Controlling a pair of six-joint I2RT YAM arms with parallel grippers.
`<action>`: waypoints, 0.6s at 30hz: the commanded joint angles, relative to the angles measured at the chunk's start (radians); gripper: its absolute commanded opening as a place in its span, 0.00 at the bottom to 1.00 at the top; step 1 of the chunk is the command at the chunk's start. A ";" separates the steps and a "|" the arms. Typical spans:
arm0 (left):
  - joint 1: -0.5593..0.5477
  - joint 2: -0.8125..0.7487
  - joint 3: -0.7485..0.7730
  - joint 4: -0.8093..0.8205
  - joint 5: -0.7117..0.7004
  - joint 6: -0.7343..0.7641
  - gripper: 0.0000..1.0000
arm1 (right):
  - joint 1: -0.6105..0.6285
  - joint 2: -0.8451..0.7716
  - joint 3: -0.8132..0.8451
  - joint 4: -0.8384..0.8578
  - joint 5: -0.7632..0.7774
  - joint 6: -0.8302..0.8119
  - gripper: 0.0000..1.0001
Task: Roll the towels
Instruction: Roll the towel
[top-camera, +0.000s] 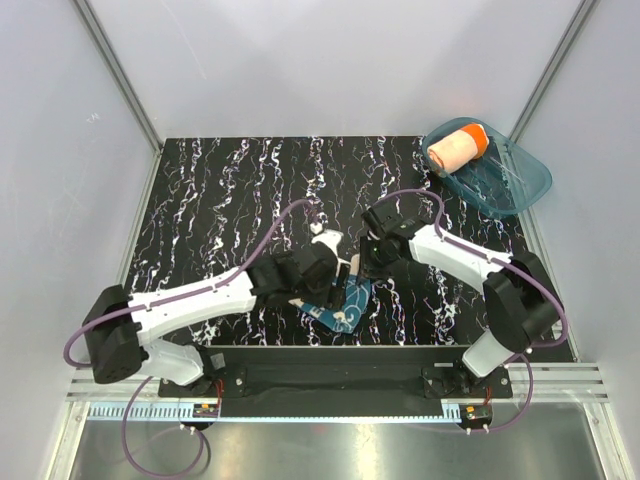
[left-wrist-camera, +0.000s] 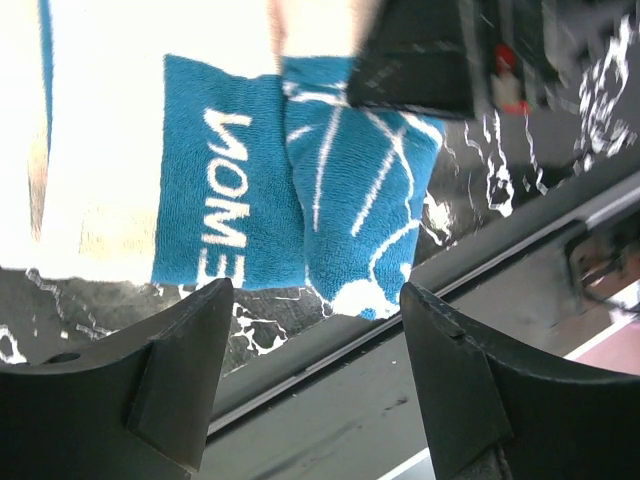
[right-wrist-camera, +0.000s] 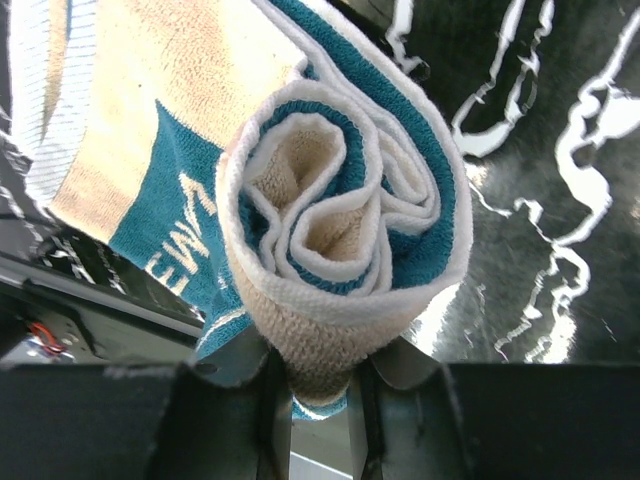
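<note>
The teal towel (right-wrist-camera: 340, 210) is wound into a loose roll showing cream and teal layers. My right gripper (right-wrist-camera: 320, 375) is shut on the roll's lower end. In the top view this towel (top-camera: 347, 302) lies near the table's front edge between both grippers, with its flat tail spread out. My left gripper (left-wrist-camera: 312, 292) stands open just short of the towel's tail (left-wrist-camera: 350, 200), with nothing between its fingers. From above, the left gripper (top-camera: 328, 268) sits immediately left of the right gripper (top-camera: 367, 260). The orange towel (top-camera: 455, 148) lies rolled in the tub at the back right.
A translucent teal tub (top-camera: 515, 185) sits at the back right corner of the black marbled table (top-camera: 230, 200). The table's front edge and a dark rail (left-wrist-camera: 400, 380) run right beside the teal towel. White walls enclose the table.
</note>
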 joint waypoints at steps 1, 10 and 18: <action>-0.058 0.035 0.009 0.082 -0.062 0.096 0.73 | 0.013 0.022 0.054 -0.133 0.033 -0.046 0.21; -0.123 0.159 0.019 0.208 -0.016 0.097 0.74 | 0.026 0.084 0.083 -0.157 0.020 -0.058 0.21; -0.179 0.220 0.006 0.251 -0.013 0.084 0.71 | 0.026 0.107 0.094 -0.155 -0.001 -0.061 0.21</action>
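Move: The near end of the rolled towel lies about 5 cm to the left hand's right, 4 cm back and some 8 cm below the open fingers. The right gripper, already gripping the roll's far end, is about 6 cm ahead, 8 cm right and 6 cm lower; the flat part of the towel is some 10 cm below, about 2 cm left and level. From the right hand, the near end lies about 9 cm back, 5 cm left and 3 cm below. The roll's near end is what the left hand heads for: still open, it travels rightward and down, about 5 cm each way, and some 3 cm back, turning roughly 10 degrees clockwise. The right hand keeps its pinch on the far end, tilting slightly as it eases that end a couple of centimetres down and back and about 1 cm right, then holds. Any touch by the left fingers can't be made out. ##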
